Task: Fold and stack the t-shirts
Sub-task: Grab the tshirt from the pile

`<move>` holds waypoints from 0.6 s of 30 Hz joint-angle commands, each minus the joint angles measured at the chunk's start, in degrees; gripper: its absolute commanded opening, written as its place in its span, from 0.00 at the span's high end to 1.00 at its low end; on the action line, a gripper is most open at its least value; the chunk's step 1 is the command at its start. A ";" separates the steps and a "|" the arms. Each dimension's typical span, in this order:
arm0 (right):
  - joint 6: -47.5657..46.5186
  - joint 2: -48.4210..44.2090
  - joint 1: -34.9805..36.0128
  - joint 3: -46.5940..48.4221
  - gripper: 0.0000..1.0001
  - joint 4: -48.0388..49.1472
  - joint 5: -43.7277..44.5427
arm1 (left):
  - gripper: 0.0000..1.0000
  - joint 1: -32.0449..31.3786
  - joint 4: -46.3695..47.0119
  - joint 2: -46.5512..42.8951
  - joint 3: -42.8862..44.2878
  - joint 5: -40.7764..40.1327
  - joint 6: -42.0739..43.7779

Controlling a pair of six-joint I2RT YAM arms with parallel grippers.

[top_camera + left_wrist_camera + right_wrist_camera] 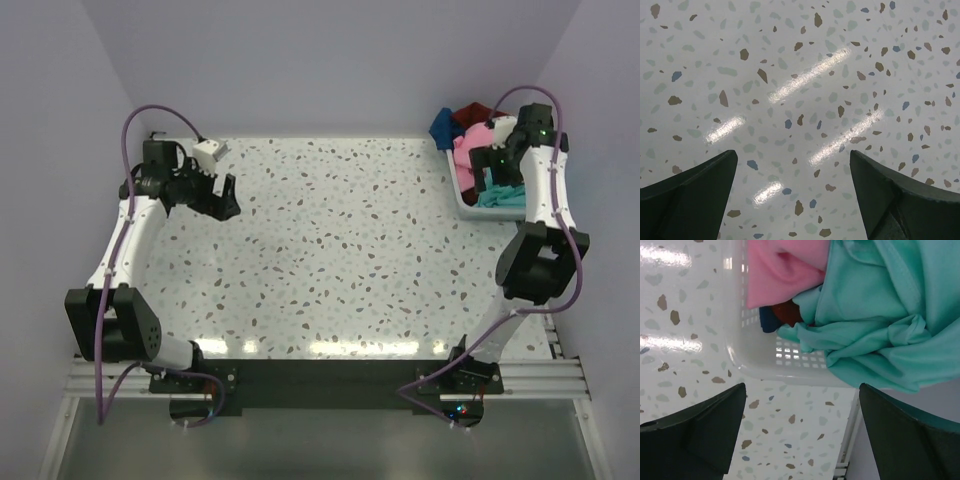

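The t-shirts lie heaped in a white slatted basket [465,203] at the back right of the table. The teal-green shirt [875,315] spills over the basket's near rim [770,360]. A pink one [780,265] lies beside it, with dark red [790,312] and blue [767,322] fabric showing underneath. From above, the blue [443,127], dark red [470,113] and pink [468,150] shirts fill the far end. My right gripper [500,175] [802,390] hangs open just above the basket's near edge, holding nothing. My left gripper [228,197] [792,152] is open over bare tabletop at the far left.
The speckled white table [340,250] stretches between the two arms. Lilac walls close it in at the back and on both sides. The basket stands close to the right wall. A metal rail [847,440] runs along the table's right edge.
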 commanded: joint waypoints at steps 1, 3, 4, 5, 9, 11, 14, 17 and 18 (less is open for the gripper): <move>-1.95 3.33 -1.93 6.64 0.01 -1.52 0.61 | 0.00 -0.33 -1.60 -0.06 2.20 1.88 1.63; -2.56 6.13 -3.59 10.68 0.01 -2.31 1.14 | 0.00 -0.33 -2.13 0.29 2.99 1.88 2.07; -2.74 6.85 -4.12 11.74 0.01 -2.49 1.14 | 0.00 -0.24 -2.48 0.64 3.26 1.80 2.16; -3.00 7.55 -4.65 13.66 0.01 -2.58 1.31 | 0.00 -0.33 -2.66 0.91 3.95 1.88 2.25; -4.41 10.98 -6.68 16.49 0.01 -1.53 2.37 | 0.00 -0.42 -3.37 2.23 5.37 2.67 2.07; -4.50 12.56 -7.38 17.63 0.01 -0.91 2.63 | 0.00 -0.50 -3.45 3.10 6.07 3.02 1.81; -4.41 16.25 -8.17 19.83 0.01 -1.26 2.63 | 0.00 -0.50 -3.37 3.81 6.86 3.02 1.37; -4.50 18.45 -8.52 19.66 0.01 -0.64 3.69 | 0.00 -0.50 -3.02 3.81 6.95 2.85 1.02; -4.50 18.98 -8.44 19.66 0.01 -0.82 3.69 | 0.00 -0.50 -2.84 3.81 6.95 2.76 0.84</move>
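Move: The teal t-shirt, piled in the near right part of the white basket, has its middle about 5 cm ahead of the open right gripper, 9 cm to its right and 12 cm below. At much that height, the pink t-shirt lies roughly 9 cm ahead and about 1 cm to the left, the dark red one some 17 cm straight ahead, and the blue one about 12 cm ahead and 11 cm to the left. From the left gripper, the teal t-shirt is about 72 cm right and 10 cm ahead. Carry the right gripper about 10 cm to the right and some 4 cm forward across the basket until it stands over the teal t-shirt, travelling nearly level at first, then start sinking towards the cloth at the end, by about 3 cm. Swing the wrist a little clockwise on the way and leave the fingers wide open. ##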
